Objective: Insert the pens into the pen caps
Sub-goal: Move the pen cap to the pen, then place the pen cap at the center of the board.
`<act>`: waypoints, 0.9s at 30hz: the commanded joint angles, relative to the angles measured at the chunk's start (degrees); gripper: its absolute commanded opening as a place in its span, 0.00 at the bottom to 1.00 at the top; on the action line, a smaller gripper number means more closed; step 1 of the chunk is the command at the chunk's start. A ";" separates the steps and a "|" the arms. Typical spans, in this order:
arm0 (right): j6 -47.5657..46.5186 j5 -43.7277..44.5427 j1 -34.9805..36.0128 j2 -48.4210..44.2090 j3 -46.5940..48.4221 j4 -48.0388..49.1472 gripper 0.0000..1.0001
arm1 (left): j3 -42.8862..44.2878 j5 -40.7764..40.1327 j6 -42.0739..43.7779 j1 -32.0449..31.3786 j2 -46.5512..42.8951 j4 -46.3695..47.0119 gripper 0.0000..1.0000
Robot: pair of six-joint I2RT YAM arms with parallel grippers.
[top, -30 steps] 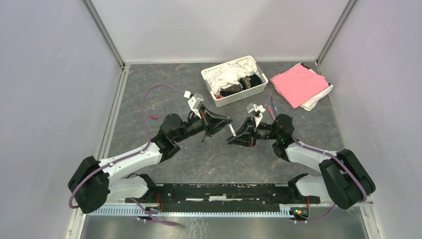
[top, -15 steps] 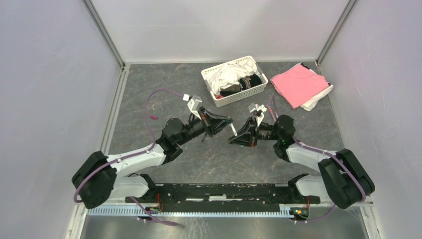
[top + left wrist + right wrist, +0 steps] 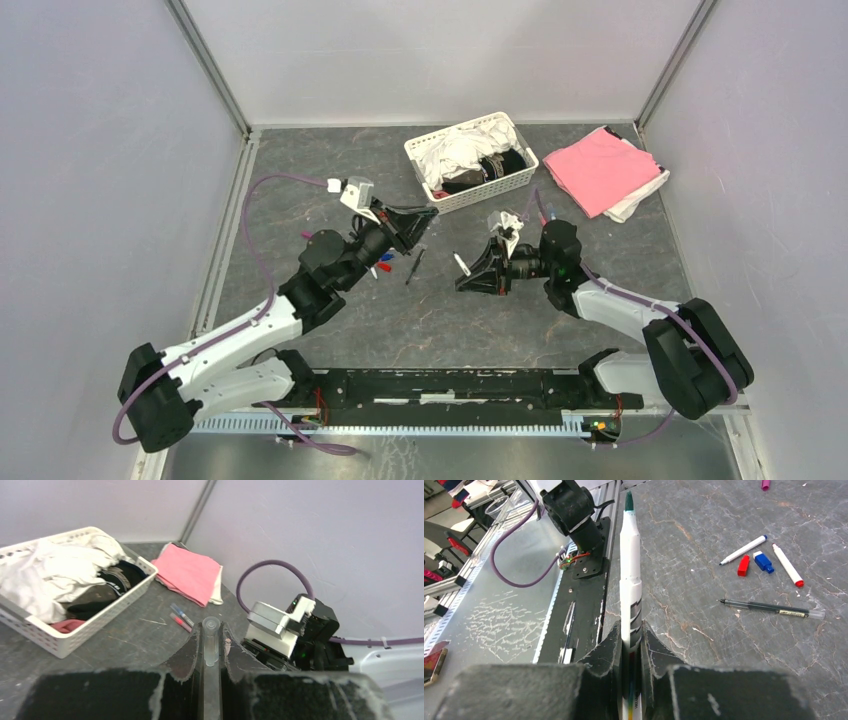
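Note:
My left gripper (image 3: 211, 628) is shut on a short clear pen cap (image 3: 210, 642) that sticks out past the fingertips. In the top view the left gripper (image 3: 427, 215) is raised left of the right one. My right gripper (image 3: 630, 628) is shut on a white pen (image 3: 630, 565) with a green tip, which points away from it. The same pen (image 3: 461, 265) shows in the top view. On the table lie a thin dark pen (image 3: 769, 608), a white pen with a blue tip (image 3: 744, 550), a white pen with a red end (image 3: 788, 565), a red cap (image 3: 743, 565), a blue cap (image 3: 763, 561) and a magenta cap (image 3: 766, 484).
A white basket (image 3: 425, 165) of clothes stands at the back. Folded pink cloth (image 3: 600, 168) lies at the back right. Two more pens (image 3: 179, 618) lie on the table near the pink cloth. The dark pen (image 3: 413, 266) lies between the two grippers.
My left arm has swung back to the left and away from the right gripper, widening the gap between them and uncovering the dark pen and caps. The right gripper has hardly moved.

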 commanded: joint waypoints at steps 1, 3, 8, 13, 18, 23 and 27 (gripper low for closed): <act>-8.77 -2.78 0.22 -0.78 3.72 -7.48 0.00 | 3.25 -4.85 5.93 0.76 -2.31 -7.62 0.02; -13.37 -2.92 0.23 -1.01 5.68 -13.82 0.00 | 3.43 -5.48 6.66 0.83 -3.17 -9.91 0.02; -27.22 -1.61 -0.96 -1.95 10.96 -29.38 0.00 | 2.77 -7.16 7.11 0.96 -5.01 -15.54 0.02; -30.16 -1.32 -5.01 -1.82 12.43 -33.55 0.00 | -0.75 -7.85 5.11 0.96 -5.75 -17.29 0.02; -31.79 -0.88 -9.61 -1.43 13.14 -35.82 0.00 | -3.07 -8.58 3.94 0.96 -4.17 -17.41 0.02; -32.74 -0.07 -13.68 -0.98 13.50 -37.13 0.00 | -2.82 -5.86 3.08 1.05 1.50 -16.65 0.02; -34.05 1.79 -16.03 -0.09 14.30 -39.04 0.00 | -2.17 -2.10 0.96 1.05 8.33 -14.14 0.02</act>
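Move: My left fingers hold the pen cap; the white pen in my right hand is about 5 cm to their right, 5 cm back and 12 cm below. The black pen lies on the table some 4 cm ahead, 6 cm left and 31 cm down from my left hand; the basket is 30 cm ahead and 8 cm right of it, 28 cm down. From my right hand, the cap is about 7 cm ahead, 5 cm left and 15 cm above. I sink my left hand about 12 cm towards the black pen's patch of table, edging left on the way and tilting its fingers down some 25 degrees, still pinching the cap. Meanwhile I draw my right hand forward and to the right, about 7 and 6 cm, its fingers dipping slightly and swinging a little forward, keeping its hold on the pen. ##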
